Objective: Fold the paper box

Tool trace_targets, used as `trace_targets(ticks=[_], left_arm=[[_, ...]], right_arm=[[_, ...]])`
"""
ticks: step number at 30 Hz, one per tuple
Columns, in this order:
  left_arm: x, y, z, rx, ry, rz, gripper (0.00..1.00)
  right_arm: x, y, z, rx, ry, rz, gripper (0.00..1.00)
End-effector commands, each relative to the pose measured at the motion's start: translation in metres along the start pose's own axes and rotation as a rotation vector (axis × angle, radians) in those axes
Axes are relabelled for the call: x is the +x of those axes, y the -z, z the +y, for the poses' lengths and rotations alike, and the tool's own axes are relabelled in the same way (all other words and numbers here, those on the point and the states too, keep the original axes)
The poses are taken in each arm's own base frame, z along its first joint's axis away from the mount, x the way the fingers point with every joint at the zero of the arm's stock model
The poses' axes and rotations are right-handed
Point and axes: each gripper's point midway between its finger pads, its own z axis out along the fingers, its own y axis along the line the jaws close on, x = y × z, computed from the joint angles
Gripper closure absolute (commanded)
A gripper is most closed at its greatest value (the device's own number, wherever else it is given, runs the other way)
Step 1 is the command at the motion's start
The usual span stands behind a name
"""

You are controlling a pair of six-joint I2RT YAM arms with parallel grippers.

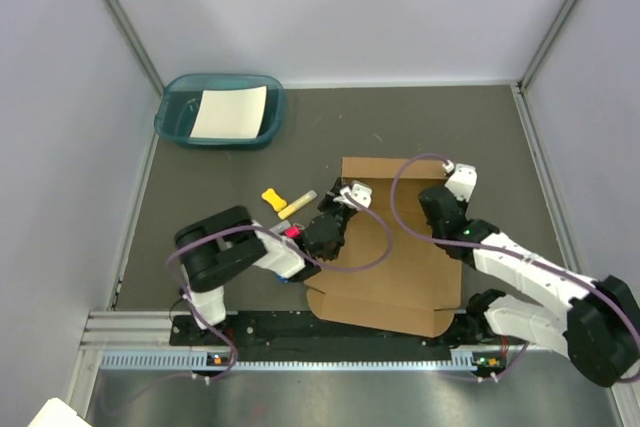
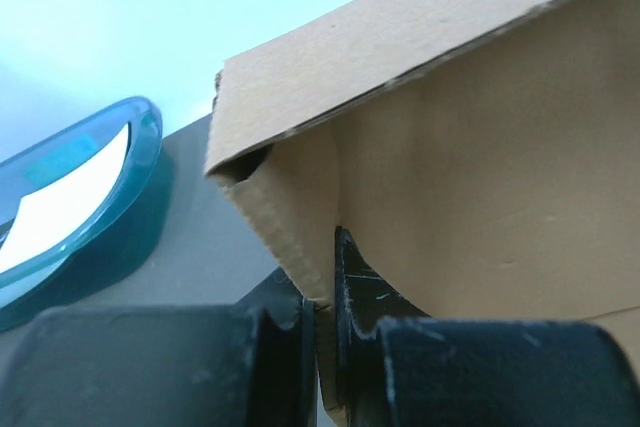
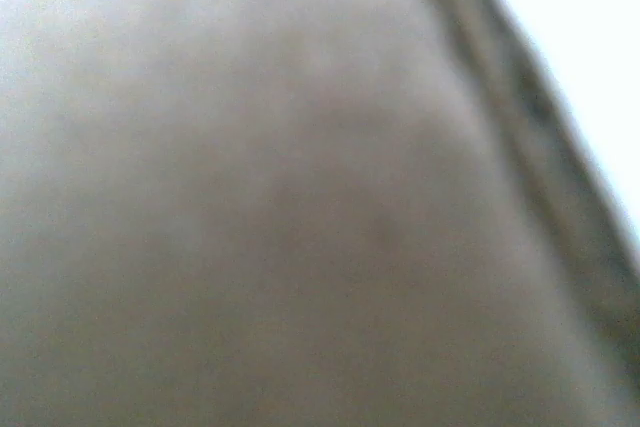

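Observation:
The paper box (image 1: 400, 267) is an open brown cardboard box mid-table in the top view, with raised walls. My left gripper (image 1: 335, 219) is at its left edge. In the left wrist view that gripper (image 2: 325, 319) is shut on a raised flap of the paper box (image 2: 480, 177), with the corrugated edge pinched between the jaws. My right gripper (image 1: 438, 205) sits low over the box's right part. The right wrist view is filled by blurred brown cardboard (image 3: 300, 197), with its fingers hidden. The right gripper is shut; whether it holds anything does not show.
A teal tray (image 1: 172, 119) holding a white paper sheet (image 1: 230, 112) stands at the back left, and its rim (image 2: 140, 137) also shows in the left wrist view. Two small yellow pieces (image 1: 272, 197) (image 1: 297, 206) and a pink item (image 1: 293, 232) lie left of the cardboard.

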Motion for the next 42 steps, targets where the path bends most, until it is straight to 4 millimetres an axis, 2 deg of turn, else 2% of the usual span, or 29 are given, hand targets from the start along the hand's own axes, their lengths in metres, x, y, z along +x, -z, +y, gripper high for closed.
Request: trace_targets(ticks=[1, 2, 6, 11, 12, 13, 16, 19, 26, 30, 36, 39, 42], left_arm=[[-0.012, 0.003, 0.003, -0.203, -0.035, -0.086, 1.00], [-0.008, 0.003, 0.000, -0.211, -0.049, -0.073, 1.00], [0.003, 0.005, -0.006, -0.226, 0.001, -0.047, 1.00], [0.012, 0.007, -0.007, -0.244, -0.007, -0.020, 1.00], [0.012, 0.008, -0.006, -0.251, -0.013, -0.015, 1.00], [0.014, 0.008, -0.005, -0.254, -0.017, -0.012, 1.00], [0.016, 0.008, -0.004, -0.267, -0.049, 0.002, 1.00], [0.019, 0.009, -0.002, -0.279, -0.079, 0.017, 1.00], [0.024, 0.010, -0.001, -0.288, -0.118, 0.036, 1.00], [0.025, 0.009, -0.001, -0.290, -0.127, 0.039, 1.00], [0.026, 0.009, -0.002, -0.279, -0.145, 0.038, 1.00], [0.027, 0.010, -0.002, -0.273, -0.150, 0.037, 1.00], [0.031, 0.012, -0.001, -0.269, -0.159, 0.043, 1.00]], right_arm=[[-0.027, -0.011, 0.030, -0.065, -0.147, -0.120, 1.00], [-0.031, -0.011, 0.036, -0.082, -0.178, -0.131, 1.00], [-0.023, -0.015, 0.039, -0.090, -0.164, -0.107, 1.00], [-0.025, -0.010, 0.041, -0.105, -0.142, -0.085, 0.74], [-0.021, -0.008, 0.041, -0.113, -0.127, -0.062, 0.70], [-0.024, -0.005, 0.042, -0.127, -0.119, -0.059, 0.60], [-0.028, 0.006, 0.042, -0.161, -0.101, -0.044, 0.45], [-0.029, 0.016, 0.043, -0.199, -0.075, -0.026, 0.36], [-0.045, 0.044, 0.040, -0.273, -0.046, -0.009, 0.29], [-0.063, 0.064, 0.034, -0.314, -0.075, -0.050, 0.25], [-0.083, 0.078, 0.020, -0.311, -0.097, -0.128, 0.22], [-0.097, 0.084, 0.008, -0.285, -0.145, -0.195, 0.22], [-0.120, 0.090, 0.002, -0.274, -0.202, -0.277, 0.22]])
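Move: Both hands already hold the paper box between them. The left has its left side wall in its fingers; the far wall's middle is about 5 cm ahead and 11 cm to the right. The right is at the right side wall's far end, with that wall's far middle about 4 cm ahead and 12 cm left. On the table, some 12 cm below the left hand, the pale stick lies roughly 8 cm left and level with it, the yellow piece 13 cm left and 1 cm ahead. Still pinching the left side wall, the left hand lowers the box about 3.5 cm and swings counter-clockwise some 15 degrees, then keeps its grip. The right hand sinks 3 cm with it, opens wide to let go of the right side, and climbs about 14 cm away, easing slightly back as its fingertips tilt up. ##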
